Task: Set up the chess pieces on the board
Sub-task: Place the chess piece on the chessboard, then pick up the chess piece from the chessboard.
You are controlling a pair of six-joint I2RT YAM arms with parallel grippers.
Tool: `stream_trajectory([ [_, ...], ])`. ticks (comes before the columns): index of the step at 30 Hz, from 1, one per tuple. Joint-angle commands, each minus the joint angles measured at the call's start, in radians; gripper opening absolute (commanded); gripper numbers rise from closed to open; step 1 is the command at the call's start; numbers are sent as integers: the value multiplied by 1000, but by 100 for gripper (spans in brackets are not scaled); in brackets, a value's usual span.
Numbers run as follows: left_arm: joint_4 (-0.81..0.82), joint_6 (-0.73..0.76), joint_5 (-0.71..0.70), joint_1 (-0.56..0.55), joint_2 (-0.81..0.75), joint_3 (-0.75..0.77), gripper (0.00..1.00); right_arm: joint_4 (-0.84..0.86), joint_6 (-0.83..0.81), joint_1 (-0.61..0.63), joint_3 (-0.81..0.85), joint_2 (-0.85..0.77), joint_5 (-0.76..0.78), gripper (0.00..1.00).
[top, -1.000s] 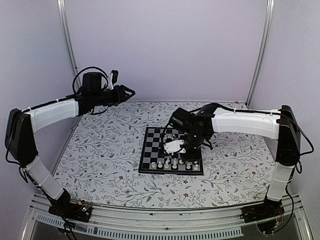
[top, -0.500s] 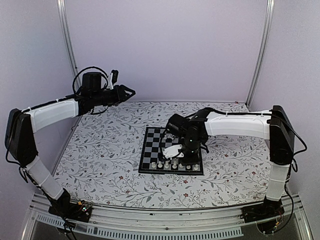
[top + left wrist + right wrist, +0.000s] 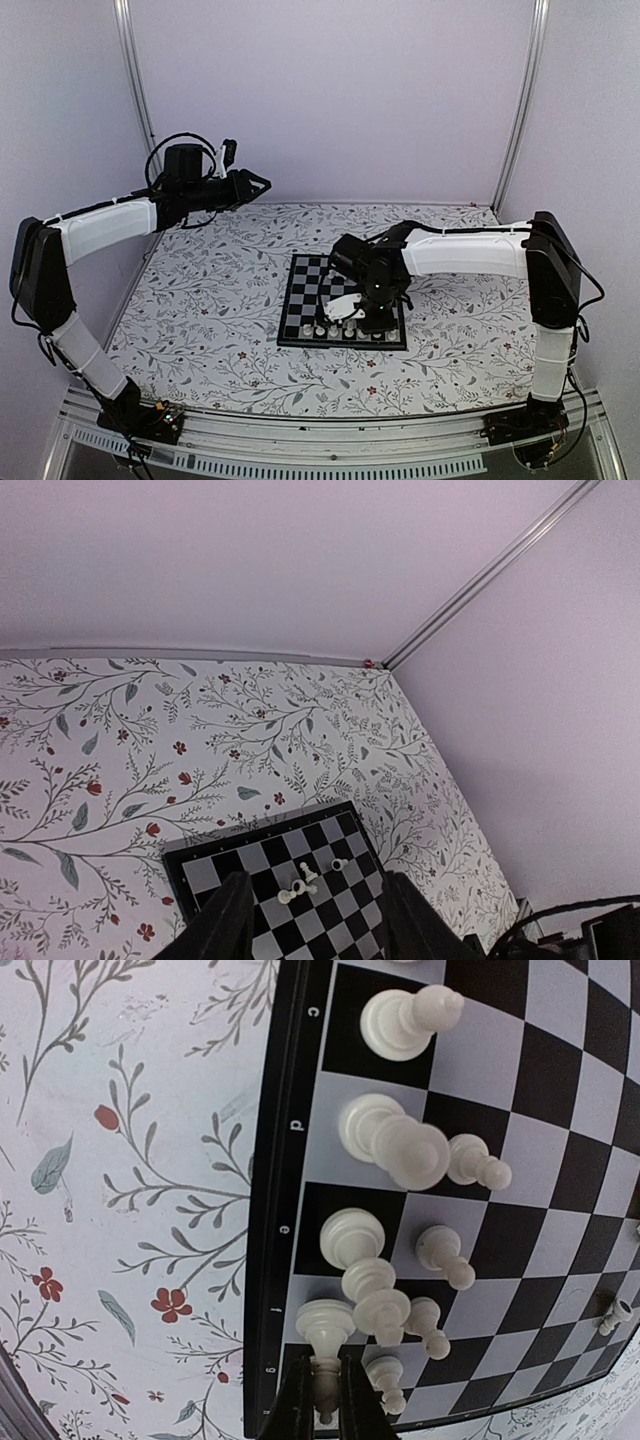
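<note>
The board (image 3: 305,275) lies mid-table, with a row of white chess pieces (image 3: 335,328) standing along its near edge. My right gripper (image 3: 372,318) hangs over the right part of that row. In the right wrist view its fingers (image 3: 303,1400) are shut on the top of a tall white piece (image 3: 326,1325), whose base rests on an edge square. Other tall pieces (image 3: 395,1140) and pawns (image 3: 445,1255) stand close beside it. My left gripper (image 3: 262,183) is raised at the back left, open and empty. In the left wrist view it looks down on the board (image 3: 250,865), where four loose pieces (image 3: 300,883) lie.
The floral table surface (image 3: 210,300) surrounds the board on all sides. Lilac walls and metal corner posts (image 3: 520,110) close off the back and sides. A lone piece (image 3: 615,1312) lies on its side farther in on the board.
My right gripper has moved down and toward the board's near edge with the white piece, and its forearm has swung lower. The left arm has not moved.
</note>
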Motion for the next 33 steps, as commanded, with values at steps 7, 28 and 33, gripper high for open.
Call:
stream_trajectory([
  [7,29,-2,18,14,1,-13,46,20,-5,7,-6,20,20,12],
  [28,23,62,41,-21,26,6,46,-19,0,-119,90,-173,-158,34],
  [33,-42,183,12,-102,86,56,46,109,49,-259,33,-225,-275,34],
])
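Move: The chess piece is already held upright between the right fingers, right over its empty back-row square marked f, which lies straight below the hand, some 4 cm down. A tall piece stands about 3 cm to the left and another back-row piece about 3 cm to the right, both level with it; a pawn stands 3 cm straight ahead. From the left hand, the square is roughly 21 cm back, 22 cm right and 23 cm below. The chess piece is let go on the f square: the right hand stays almost still over it while its fingers open about a quarter of their range. Then the hand comes free and climbs quickly, some 9 cm up and 4 cm forward, tilting about 15 degrees so the fingertips swing leftward. Late on, the left hand starts drifting right about 2 cm, sinking slightly. ##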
